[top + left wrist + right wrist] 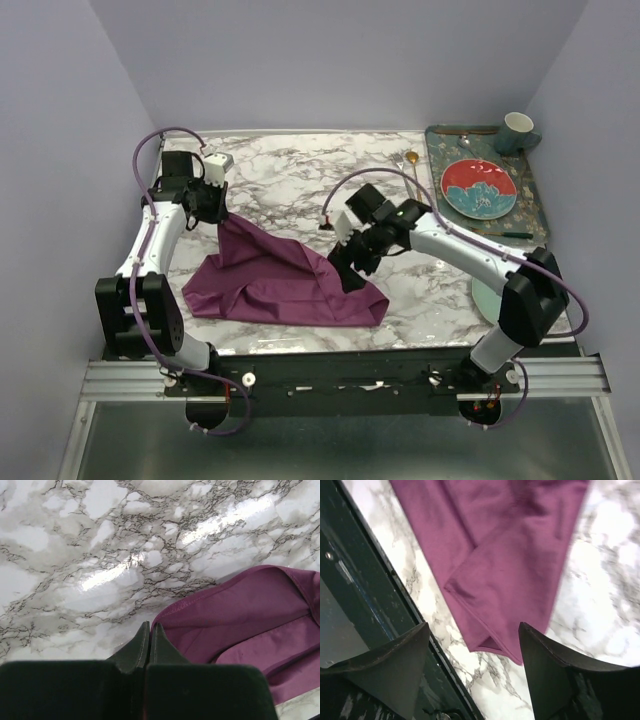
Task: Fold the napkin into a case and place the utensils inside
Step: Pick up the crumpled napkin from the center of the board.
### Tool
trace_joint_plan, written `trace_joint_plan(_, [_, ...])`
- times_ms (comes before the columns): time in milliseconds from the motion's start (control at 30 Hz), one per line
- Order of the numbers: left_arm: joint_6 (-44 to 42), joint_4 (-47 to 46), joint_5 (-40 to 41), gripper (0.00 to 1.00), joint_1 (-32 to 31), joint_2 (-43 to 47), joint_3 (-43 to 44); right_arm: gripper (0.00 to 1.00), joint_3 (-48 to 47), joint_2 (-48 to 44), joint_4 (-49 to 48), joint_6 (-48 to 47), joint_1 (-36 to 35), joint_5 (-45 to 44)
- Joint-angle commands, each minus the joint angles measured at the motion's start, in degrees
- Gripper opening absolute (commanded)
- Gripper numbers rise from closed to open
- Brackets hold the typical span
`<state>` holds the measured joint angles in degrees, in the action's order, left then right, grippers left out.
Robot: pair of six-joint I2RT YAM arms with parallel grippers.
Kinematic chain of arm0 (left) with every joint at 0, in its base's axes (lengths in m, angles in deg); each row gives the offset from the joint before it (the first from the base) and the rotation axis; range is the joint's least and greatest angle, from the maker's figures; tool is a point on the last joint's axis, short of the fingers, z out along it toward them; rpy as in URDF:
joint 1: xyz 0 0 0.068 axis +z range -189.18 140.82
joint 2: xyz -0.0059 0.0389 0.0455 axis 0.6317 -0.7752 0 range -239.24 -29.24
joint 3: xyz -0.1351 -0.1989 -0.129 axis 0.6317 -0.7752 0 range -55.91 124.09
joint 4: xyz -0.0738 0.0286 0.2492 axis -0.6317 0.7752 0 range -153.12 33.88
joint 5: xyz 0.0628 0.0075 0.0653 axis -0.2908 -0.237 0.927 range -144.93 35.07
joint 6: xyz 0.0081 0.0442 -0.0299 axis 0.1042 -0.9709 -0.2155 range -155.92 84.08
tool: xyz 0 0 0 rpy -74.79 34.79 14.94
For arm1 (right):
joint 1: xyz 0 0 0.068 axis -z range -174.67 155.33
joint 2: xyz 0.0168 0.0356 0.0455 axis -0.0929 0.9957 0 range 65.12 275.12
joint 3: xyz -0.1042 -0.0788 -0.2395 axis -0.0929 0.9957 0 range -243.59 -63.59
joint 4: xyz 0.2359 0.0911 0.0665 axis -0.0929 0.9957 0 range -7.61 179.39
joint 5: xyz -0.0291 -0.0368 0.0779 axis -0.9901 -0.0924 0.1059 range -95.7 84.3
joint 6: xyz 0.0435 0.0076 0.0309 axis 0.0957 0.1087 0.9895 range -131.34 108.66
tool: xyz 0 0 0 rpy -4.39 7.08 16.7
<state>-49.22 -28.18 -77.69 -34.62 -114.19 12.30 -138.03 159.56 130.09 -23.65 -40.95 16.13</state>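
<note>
The plum-purple napkin (pixel 285 285) lies creased on the marble table, and its far left corner is drawn up to a peak. My left gripper (pixel 222 215) is shut on that corner. In the left wrist view the fingers (pixel 150 630) press together at the napkin's hem (pixel 235 605). My right gripper (pixel 352 278) hangs open just above the napkin's right end. The right wrist view shows nothing between its fingers (pixel 474 626), only the napkin's folded corner (pixel 505 590) below. The gold spoon (pixel 412 165) lies at the back near the tray. I cannot make out the fork clearly.
A teal tray (pixel 438 150) at the back right holds a red and blue plate (pixel 478 187) and a mug (pixel 517 131). A pale green plate (pixel 484 297) shows partly under the right arm. The table's front rail (pixel 365 580) runs close to the right gripper.
</note>
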Motion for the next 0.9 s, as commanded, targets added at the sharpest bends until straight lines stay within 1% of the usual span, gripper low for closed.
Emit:
trace_joint_plan(0, [-1.55,-0.05,-2.37,0.0,0.45,0.31,-0.79,0.78,-1.59,0.65,2.65,-0.6,7.69,5.68])
trace_joint_plan(67, [-1.55,-0.22,-2.72,0.0,0.54,0.48,-1.32,0.73,-2.47,2.24,4.15,-1.48,9.36,7.52])
trace_joint_plan(133, [-1.73,-0.13,-3.43,0.0,0.45,0.75,-1.76,0.68,-2.38,2.95,4.59,-1.48,9.37,10.06])
trace_joint_plan(200, [-1.73,-0.05,-3.43,0.0,0.45,0.92,-2.02,0.65,-2.03,2.69,3.81,0.35,8.84,11.66])
trace_joint_plan(300, [-1.55,-0.04,-3.6,0.0,0.45,1.27,-2.64,0.63,-0.63,1.37,1.18,1.85,4.99,8.51])
trace_joint_plan(333, [-1.29,0.04,-3.69,0.0,0.45,1.45,-2.9,0.61,-0.02,1.11,0.38,2.12,2.1,4.84])
trace_joint_plan(367, [-1.12,-0.04,-3.69,0.0,0.45,1.45,-3.08,0.6,1.12,1.28,-0.32,1.95,0.59,3.07])
trace_joint_plan(433, [-0.85,-0.22,-3.6,0.0,0.45,1.54,-3.34,0.57,1.66,2.5,-1.29,2.47,-1.78,-1.58])
trace_joint_plan(467, [-0.5,-0.4,-3.6,0.0,0.45,1.45,-3.6,0.56,1.49,4.6,-1.21,3.43,-3.53,-2.39])
trace_joint_plan(600, [0.29,-1.27,-3.69,0.0,0.45,1.8,-4.4,0.57,0.26,8.3,-1.73,6.16,-6.88,-6.87])
trace_joint_plan(733, [0.91,-1.89,-3.69,0.0,0.45,1.8,-4.57,0.58,-0.62,9.8,-2.79,8.01,-10.14,-11.96])
trace_joint_plan(867, [1.78,-2.94,-3.87,0.0,0.45,1.72,-5.1,0.58,-2.72,11.65,-2.27,9.15,-12.16,-14.53])
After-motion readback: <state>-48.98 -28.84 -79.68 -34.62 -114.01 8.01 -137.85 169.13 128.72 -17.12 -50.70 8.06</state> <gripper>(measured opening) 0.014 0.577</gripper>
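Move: The spot on the napkin's near edge that the right hand goes for, beside the tip of the folded-over flap, lies about 5 cm back from that hand, 2 cm to its left and 7 cm below. The napkin's right end is some 10 cm to the hand's right and 1 cm back; the table's front edge is about 13 cm straight back. From the left hand, holding the far left corner up, that spot is roughly 24 cm back, 22 cm right and 11 cm below. The open right hand first swings about 4 cm forward and a little right over the napkin, then turns round and sweeps some 8 cm back and 4 cm left while sinking about 6 cm to the near edge by the flap's tip, its fingers narrowing partway but staying open and tipping to point more steeply down. Meanwhile the left hand keeps its shut pinch on the far left corner and lowers it a couple of centimetres, easing slightly back. ##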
